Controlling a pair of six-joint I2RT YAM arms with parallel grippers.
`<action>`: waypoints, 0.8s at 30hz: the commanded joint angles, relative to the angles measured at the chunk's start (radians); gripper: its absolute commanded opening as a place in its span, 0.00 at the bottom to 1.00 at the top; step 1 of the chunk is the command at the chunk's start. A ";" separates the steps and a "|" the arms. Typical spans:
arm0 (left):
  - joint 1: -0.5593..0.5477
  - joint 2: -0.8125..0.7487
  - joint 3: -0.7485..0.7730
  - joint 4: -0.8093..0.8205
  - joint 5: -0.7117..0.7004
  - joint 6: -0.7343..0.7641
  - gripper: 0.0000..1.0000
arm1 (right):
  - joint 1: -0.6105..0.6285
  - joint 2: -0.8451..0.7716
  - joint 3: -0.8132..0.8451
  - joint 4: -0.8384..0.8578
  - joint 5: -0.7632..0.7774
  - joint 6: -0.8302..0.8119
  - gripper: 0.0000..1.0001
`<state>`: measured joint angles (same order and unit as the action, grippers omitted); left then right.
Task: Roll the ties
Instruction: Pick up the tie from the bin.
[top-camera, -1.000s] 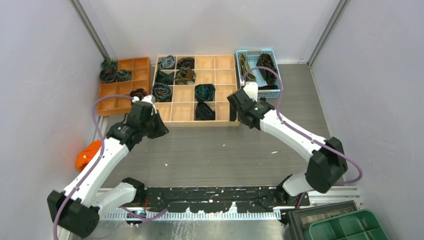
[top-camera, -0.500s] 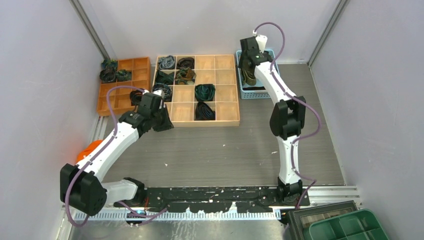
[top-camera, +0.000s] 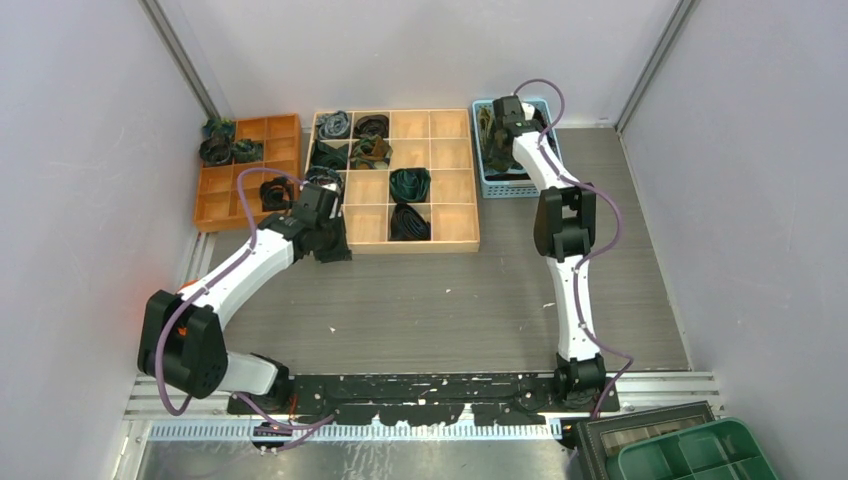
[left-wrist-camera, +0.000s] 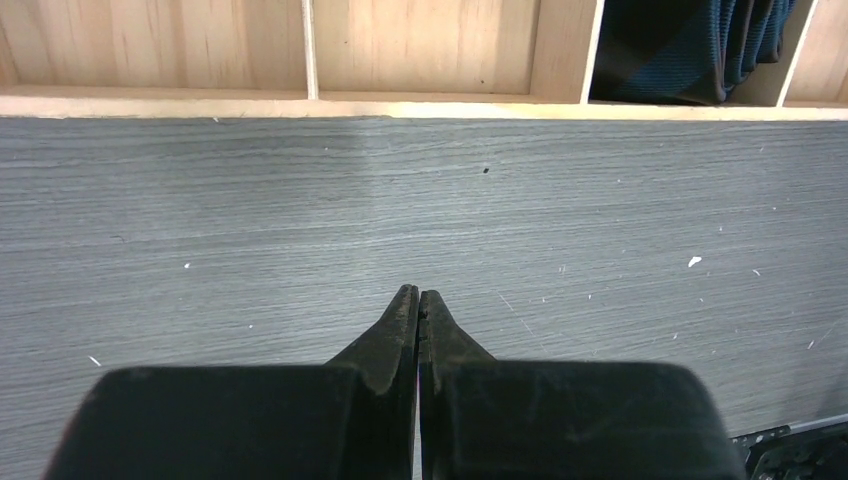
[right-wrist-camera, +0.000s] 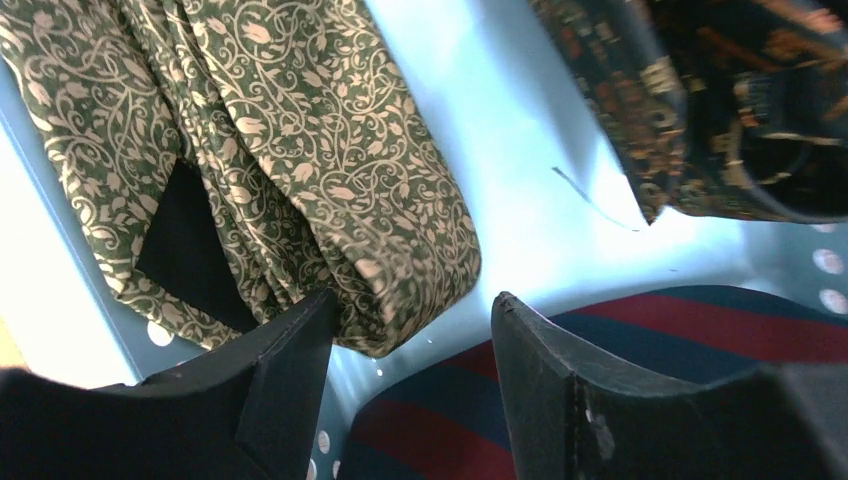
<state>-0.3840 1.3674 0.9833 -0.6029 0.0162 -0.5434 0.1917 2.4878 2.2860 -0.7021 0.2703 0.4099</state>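
Several loose ties lie in the blue basket. In the right wrist view an olive-gold scroll-patterned tie lies folded, a black-brown tie at upper right, and a navy tie with red stripes below. My right gripper is down in the basket, open, with the olive-gold tie's folded end between its fingers, nearer the left finger. Rolled ties fill cells of the wooden box. My left gripper is shut and empty over the grey table before the box.
An orange tray at back left holds more coiled ties. A dark blue tie sits in a front cell of the box. A green bin stands at the near right corner. Grey walls close both sides.
My right arm swung from the box's front to the blue basket and dropped into it, its jaws narrowing. My left gripper drifted right along the box's front, still shut.
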 joint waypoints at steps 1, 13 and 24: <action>0.005 0.015 0.040 0.052 0.008 0.007 0.00 | 0.004 0.028 0.067 0.025 -0.069 0.015 0.64; 0.005 0.013 0.039 0.045 0.014 -0.002 0.00 | -0.018 -0.031 0.041 0.135 -0.091 0.040 0.01; 0.005 -0.097 0.013 0.037 0.032 -0.036 0.00 | -0.019 -0.481 -0.160 0.206 -0.130 0.013 0.01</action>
<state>-0.3840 1.3449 0.9836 -0.5850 0.0257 -0.5583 0.1745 2.3070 2.1994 -0.5999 0.1661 0.4408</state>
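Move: The floral olive tie lies ahead of the open right gripper in the blue bin, its middle about 6 cm forward, 2 cm left and 3 cm down; its folded near end sits almost under the fingertips. The dark camouflage tie is some 6 cm forward and 7 cm right of the gripper, the red-and-navy striped tie about 3 cm back and 4 cm right. From the left gripper the floral tie is roughly 36 cm forward, 30 cm right and 8 cm lower. Lower the right gripper another 2.5 cm onto the near end of the floral tie, easing about 1 cm left, and close the fingers to pinch that folded end. Creep a centimetre or two forward while shut, then pull up quickly, some 11 cm from the lowest point, keeping the pinch and letting the fingertips tip forward about 10 degrees. ##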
